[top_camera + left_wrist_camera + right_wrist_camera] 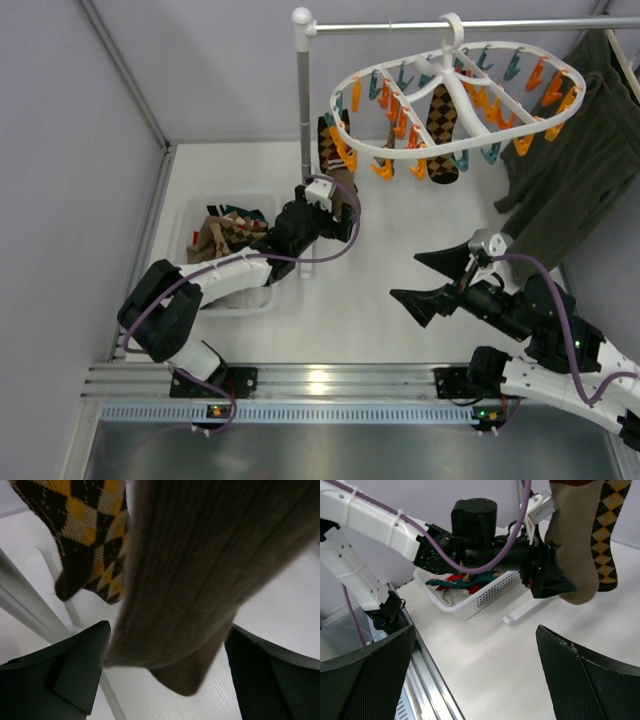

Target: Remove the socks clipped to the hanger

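Note:
The white oval hanger point(460, 100) with orange and teal clips hangs from the rack bar. An argyle sock point(441, 125) hangs from its middle, and more socks point(328, 145) hang at its left end by the pole. My left gripper point(328, 205) is open just under that left end. In the left wrist view a plain brown ribbed sock point(200, 580) hangs down between the open fingers point(65, 675), with an argyle sock point(92, 535) beside it. My right gripper point(430, 275) is open and empty high over the table; in its wrist view point(477, 675) both socks point(575, 545) show.
A white basket point(195, 215) at the left holds loose socks point(230, 232); it also shows in the right wrist view point(470, 597). The grey pole rack point(303, 110) stands behind my left gripper. A big dark green garment point(570, 180) hangs at the right.

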You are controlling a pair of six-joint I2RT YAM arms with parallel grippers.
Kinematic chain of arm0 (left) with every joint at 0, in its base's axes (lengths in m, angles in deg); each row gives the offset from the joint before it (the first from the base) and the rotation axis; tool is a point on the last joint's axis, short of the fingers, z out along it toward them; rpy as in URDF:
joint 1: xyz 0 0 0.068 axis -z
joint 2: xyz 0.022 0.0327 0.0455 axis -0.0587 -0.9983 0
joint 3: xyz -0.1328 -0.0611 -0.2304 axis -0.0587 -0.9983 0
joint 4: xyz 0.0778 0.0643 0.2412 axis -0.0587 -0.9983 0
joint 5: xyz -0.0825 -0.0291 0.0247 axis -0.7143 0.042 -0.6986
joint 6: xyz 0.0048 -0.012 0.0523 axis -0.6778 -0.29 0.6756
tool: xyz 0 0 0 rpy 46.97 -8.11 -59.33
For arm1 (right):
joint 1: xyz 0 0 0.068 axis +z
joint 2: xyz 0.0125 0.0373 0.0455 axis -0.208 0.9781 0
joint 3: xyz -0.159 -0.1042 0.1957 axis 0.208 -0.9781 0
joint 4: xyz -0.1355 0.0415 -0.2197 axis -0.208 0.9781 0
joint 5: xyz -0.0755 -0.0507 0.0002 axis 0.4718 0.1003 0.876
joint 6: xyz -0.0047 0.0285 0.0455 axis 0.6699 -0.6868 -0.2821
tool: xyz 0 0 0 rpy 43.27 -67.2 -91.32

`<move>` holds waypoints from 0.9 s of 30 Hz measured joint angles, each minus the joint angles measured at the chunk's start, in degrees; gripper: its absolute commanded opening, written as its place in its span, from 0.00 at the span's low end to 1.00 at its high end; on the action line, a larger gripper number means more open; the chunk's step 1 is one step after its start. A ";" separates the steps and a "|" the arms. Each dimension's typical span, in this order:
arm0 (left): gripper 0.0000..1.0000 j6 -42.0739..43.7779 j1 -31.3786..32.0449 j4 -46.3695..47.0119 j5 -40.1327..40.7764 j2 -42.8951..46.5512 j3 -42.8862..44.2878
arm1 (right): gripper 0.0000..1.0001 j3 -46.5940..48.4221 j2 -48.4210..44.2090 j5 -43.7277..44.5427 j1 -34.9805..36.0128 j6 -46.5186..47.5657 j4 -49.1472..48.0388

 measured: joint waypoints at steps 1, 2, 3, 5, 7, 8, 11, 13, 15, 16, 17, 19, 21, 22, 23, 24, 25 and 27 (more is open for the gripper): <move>0.87 0.04 -0.22 0.74 -0.02 -0.76 0.44 | 0.99 -0.02 0.07 -0.59 0.00 0.00 -0.02; 0.81 0.11 -0.42 1.60 -0.20 -1.33 0.74 | 0.99 -0.02 0.11 -1.05 0.00 0.02 -0.02; 0.72 0.17 -0.61 2.29 -0.26 -1.68 0.98 | 0.99 0.00 0.20 -1.40 0.00 0.02 -0.02; 0.36 0.09 -0.72 3.28 -0.76 -1.88 1.33 | 1.00 0.00 0.42 -1.73 0.00 0.22 -0.11; 0.00 -0.28 -0.76 4.90 -1.40 -1.88 1.46 | 0.99 -0.02 0.61 -1.70 0.00 0.35 -0.11; 0.00 -0.59 -0.76 5.44 -1.62 -1.86 1.49 | 0.99 -0.02 0.68 -1.70 0.00 0.39 -0.13; 0.00 -0.76 -0.61 6.23 -1.77 -1.42 1.49 | 0.99 -0.02 0.79 -1.36 0.00 0.39 -0.15; 0.00 -1.16 -0.13 6.21 -1.46 -0.42 1.44 | 1.00 -0.02 0.79 -0.59 0.00 0.35 -0.17; 0.00 -1.25 0.72 6.29 -0.50 1.40 1.20 | 0.99 -0.02 0.79 0.52 0.00 0.20 -0.17; 0.00 -1.22 1.42 6.34 0.00 2.29 1.09 | 0.99 0.00 0.76 1.05 0.00 0.11 -0.17; 0.00 -1.01 2.58 6.62 0.94 3.52 0.83 | 0.99 0.04 0.76 1.70 0.00 -0.11 -0.17; 0.00 -0.37 5.29 7.06 3.48 5.57 0.17 | 0.99 0.22 0.79 2.97 0.00 -0.72 -0.09; 0.00 0.79 9.16 8.00 7.52 7.08 -0.39 | 0.98 1.38 1.18 4.02 0.00 -1.44 0.39; 0.00 1.49 11.47 8.41 9.75 7.58 -0.74 | 0.97 2.45 1.62 4.59 0.00 -1.84 0.72; 0.00 2.03 13.99 8.55 12.07 7.91 -1.09 | 0.97 3.80 2.19 5.16 0.00 -2.23 1.11; 0.00 2.45 16.04 8.70 14.27 7.98 -1.44 | 0.96 5.38 2.86 5.73 0.00 -2.71 1.22; 0.00 2.93 18.27 8.79 16.68 7.98 -1.88 | 0.95 7.06 3.54 6.36 0.00 -3.10 1.55; 0.00 3.61 22.16 8.70 21.57 7.85 -2.71 | 0.95 10.05 4.57 7.85 0.00 -3.72 1.86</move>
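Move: The brown sock hangs right in front of my left hand with its foot between the open fingers. Its middle is about 2 cm ahead and some 6 cm above. The checkered sock hangs roughly 9 cm ahead of that hand, 3 cm to its left and 8 cm higher. The stand's pole is about 12 cm ahead and 10 cm left. From my idle right hand, the brown sock is some 22 cm forward, 17 cm left and a little lower. I snap my left fingers fully shut on the brown sock near its heel, easing barely a centimetre forward. Keeping the pinch, I lift, then pull back towards me and to the right, ending about 10 cm back, 7 cm up and 6 cm right, fingers tipped up by some 10 degrees. Late on, my open right hand rises about 5 cm. ##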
